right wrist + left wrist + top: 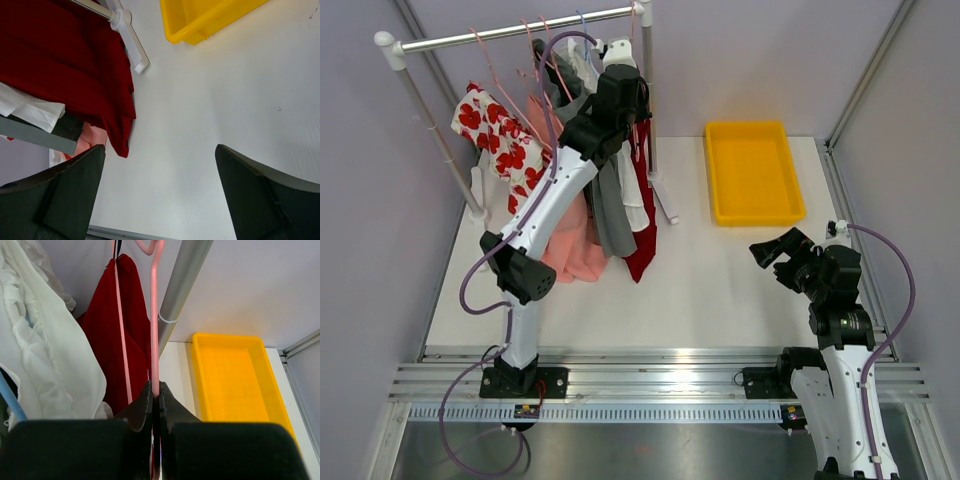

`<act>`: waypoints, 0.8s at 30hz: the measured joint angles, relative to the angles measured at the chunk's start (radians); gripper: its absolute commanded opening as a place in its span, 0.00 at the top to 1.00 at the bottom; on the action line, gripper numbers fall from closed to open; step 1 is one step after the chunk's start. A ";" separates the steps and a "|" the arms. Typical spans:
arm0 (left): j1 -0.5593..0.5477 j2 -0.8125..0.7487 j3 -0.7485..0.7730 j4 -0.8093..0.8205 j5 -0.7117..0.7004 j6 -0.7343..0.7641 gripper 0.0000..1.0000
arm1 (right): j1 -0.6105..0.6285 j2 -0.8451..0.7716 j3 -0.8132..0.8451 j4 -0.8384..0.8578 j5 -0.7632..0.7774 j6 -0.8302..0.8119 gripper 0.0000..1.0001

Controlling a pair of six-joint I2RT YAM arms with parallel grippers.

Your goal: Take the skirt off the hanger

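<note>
A dark red skirt (107, 325) hangs from a thin pink hanger (154, 315) at the right end of the clothes rail (520, 30). From above, the skirt (642, 240) reaches down to the table; it also shows in the right wrist view (65, 55). My left gripper (155, 387) is up beside the rack post (182, 285), shut on the hanger's pink wire, which runs straight up from between the jaws. My right gripper (775, 250) hovers over the table on the right, open and holding nothing (160, 165).
A yellow bin (752, 172) sits at the back right of the table. On the rail hang a red-flowered garment (495, 140), a pink one (575, 240), a grey one (612, 210) and a white one (45, 340). The rack's white foot (131, 42) lies near the bin.
</note>
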 measured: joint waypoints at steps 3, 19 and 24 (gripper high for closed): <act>-0.008 -0.016 0.000 -0.007 -0.006 0.016 1.00 | 0.000 0.000 0.000 0.001 -0.012 -0.009 0.01; -0.169 -0.293 0.005 -0.027 -0.093 0.029 1.00 | 0.272 0.342 0.528 0.063 -0.124 -0.095 0.01; -0.202 -0.290 0.001 -0.023 -0.130 0.014 1.00 | 0.597 0.465 0.768 0.052 0.007 -0.142 0.02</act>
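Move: My left hand already pinches the pink hanger that carries the red skirt. The skirt's middle hangs some 17 cm below that hand and about 3 cm ahead, and the rail's right end is roughly 12 cm ahead and 20 cm up. The white garment hangs about 6 cm to the skirt's left, level with it. From my empty right hand the skirt is about 24 cm ahead, 25 cm left and slightly higher; the yellow bin is some 27 cm ahead, 3 cm left and 17 cm lower. Keeping my pinch on the hanger, I raise my left hand about 14 cm while drawing it back nearly as far, tipping its fingers up a little, to lift the hook away from the rail. Meanwhile my open right hand climbs some 23 cm, then swings left towards the skirt, turning counter-clockwise and tipping its fingers up, without touching the cloth. ##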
